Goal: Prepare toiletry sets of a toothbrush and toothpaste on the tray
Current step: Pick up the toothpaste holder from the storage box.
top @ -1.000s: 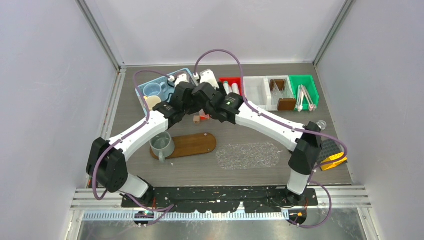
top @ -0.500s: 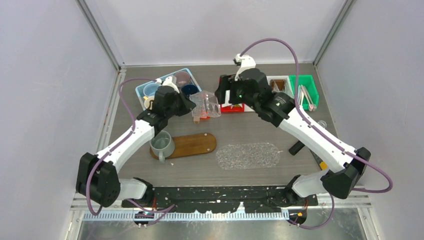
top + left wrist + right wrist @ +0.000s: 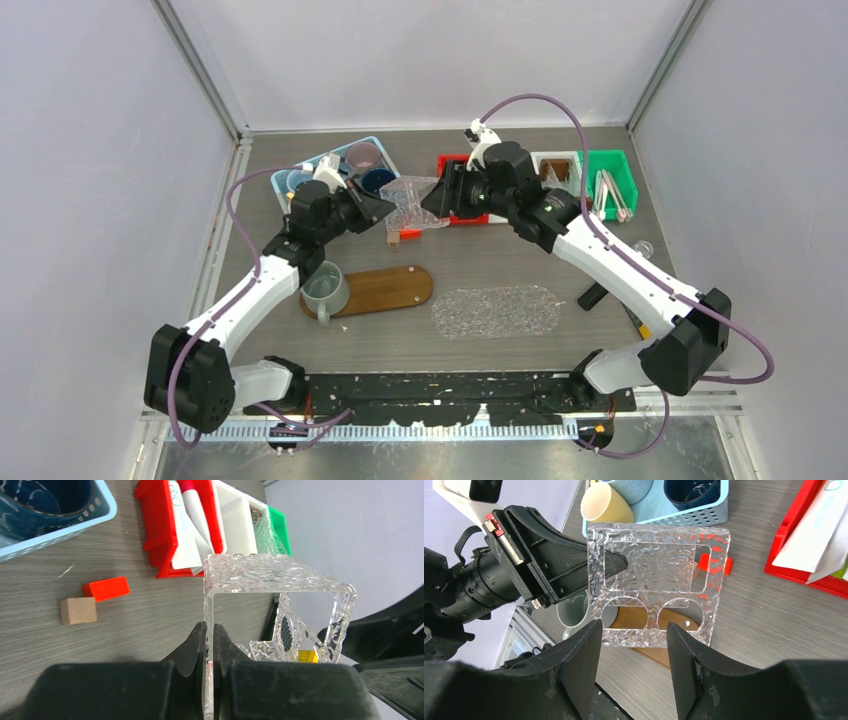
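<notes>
My left gripper (image 3: 209, 630) is shut on one wall of a clear textured holder (image 3: 270, 575) with cut-out holes, held up above the table (image 3: 410, 205). My right gripper (image 3: 631, 630) is open, and the holder's lower edge (image 3: 649, 565) lies just beyond its fingertips. White toothpaste tubes (image 3: 185, 540) lie in a red bin (image 3: 160, 545). Thin toothbrushes (image 3: 612, 192) lie in a green bin. The wooden tray (image 3: 385, 290) carries a grey-green mug (image 3: 325, 288).
A blue basket (image 3: 300, 172) at the back left holds mauve (image 3: 363, 155), navy (image 3: 691, 490) and cream (image 3: 606, 505) mugs. An orange block (image 3: 106, 588) and a tan block (image 3: 78, 611) lie under the holder. A clear oval tray (image 3: 495, 312) lies right of the wooden one.
Both arms have drawn apart from their huddle by the basket. The left one has lifted the clear holder out. The right gripper has swung round and closed in on the holder from the right.
</notes>
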{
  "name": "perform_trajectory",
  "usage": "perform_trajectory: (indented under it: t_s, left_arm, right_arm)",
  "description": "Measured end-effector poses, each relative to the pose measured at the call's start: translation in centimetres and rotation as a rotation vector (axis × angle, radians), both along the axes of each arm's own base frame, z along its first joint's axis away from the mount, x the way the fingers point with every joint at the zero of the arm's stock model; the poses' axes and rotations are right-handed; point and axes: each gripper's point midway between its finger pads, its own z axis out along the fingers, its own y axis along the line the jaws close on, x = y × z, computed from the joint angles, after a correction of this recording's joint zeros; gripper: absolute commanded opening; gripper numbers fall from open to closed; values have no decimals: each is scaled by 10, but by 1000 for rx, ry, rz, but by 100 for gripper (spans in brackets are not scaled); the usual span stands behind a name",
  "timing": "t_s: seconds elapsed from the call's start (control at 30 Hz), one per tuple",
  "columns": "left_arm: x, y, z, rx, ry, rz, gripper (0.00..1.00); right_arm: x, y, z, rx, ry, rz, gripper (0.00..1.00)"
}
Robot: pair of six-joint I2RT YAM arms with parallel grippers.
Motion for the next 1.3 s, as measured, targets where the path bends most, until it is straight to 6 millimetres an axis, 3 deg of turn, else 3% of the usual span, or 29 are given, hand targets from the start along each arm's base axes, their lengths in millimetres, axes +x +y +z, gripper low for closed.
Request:
perform_trajectory:
  t_s: [0.33, 0.67, 0.73, 0.77, 0.87, 0.97, 1.13, 1.3]
  left_arm:
    - [-6, -5, 14, -64, -24, -20, 0]
    - [-7, -5, 19, -83, -37, -22, 0]
    - [-7, -5, 17, -80, -34, -21, 10]
    - [-7, -4, 16, -76, -31, -22, 19]
    - [-9, -2, 13, -49, -34, -20, 49]
    - [-13, 10, 12, 22, -50, 7, 67]
    - [-23, 43, 21, 198, -98, 91, 85]
    - [-29, 88, 52, 423, -175, 211, 93]
  right_arm:
    - [6, 11, -14, 17, 51, 0, 45]
    - [4, 15, -16, 25, 61, 22, 14]
    - [3, 16, -17, 20, 63, 31, 7]
    - [2, 16, -18, 16, 62, 35, 4]
    - [0, 14, -21, -5, 72, 41, 1]
    - [-4, 12, -29, -54, 88, 37, 1]
    - [-13, 10, -41, -170, 104, 10, 1]
    - [-21, 18, -51, -302, 116, -19, 1]
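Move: The clear toothpaste holder hangs in mid-air between the hands, its left wall pinched by the left hand: its middle lies about 4 cm to that hand's right, 1 cm ahead and 1 cm up, and from the open right fingers about 4 cm left, 3 cm ahead and 3 cm down. The red block is on the table, some 5 cm ahead and 4 cm left of the right hand, 27 below; the red box is about 14 ahead, 9 right, 26 below. From the left hand, the navy mug is about 13 ahead, 3 left, 18 below. While the left hand keeps its pinch and brings the holder up about 2 cm, the right hand eases some 2 cm left and 2 cm down and shuts its fingers on the strip between the holder's two round holes. Only then does the left hand open wide and back off about 9 cm to the left, also rising, its left side rolling up roughly 25 degrees, as the right hand keeps hold and carries the holder about 3 cm down and 2 cm back, its own left side dipping. ##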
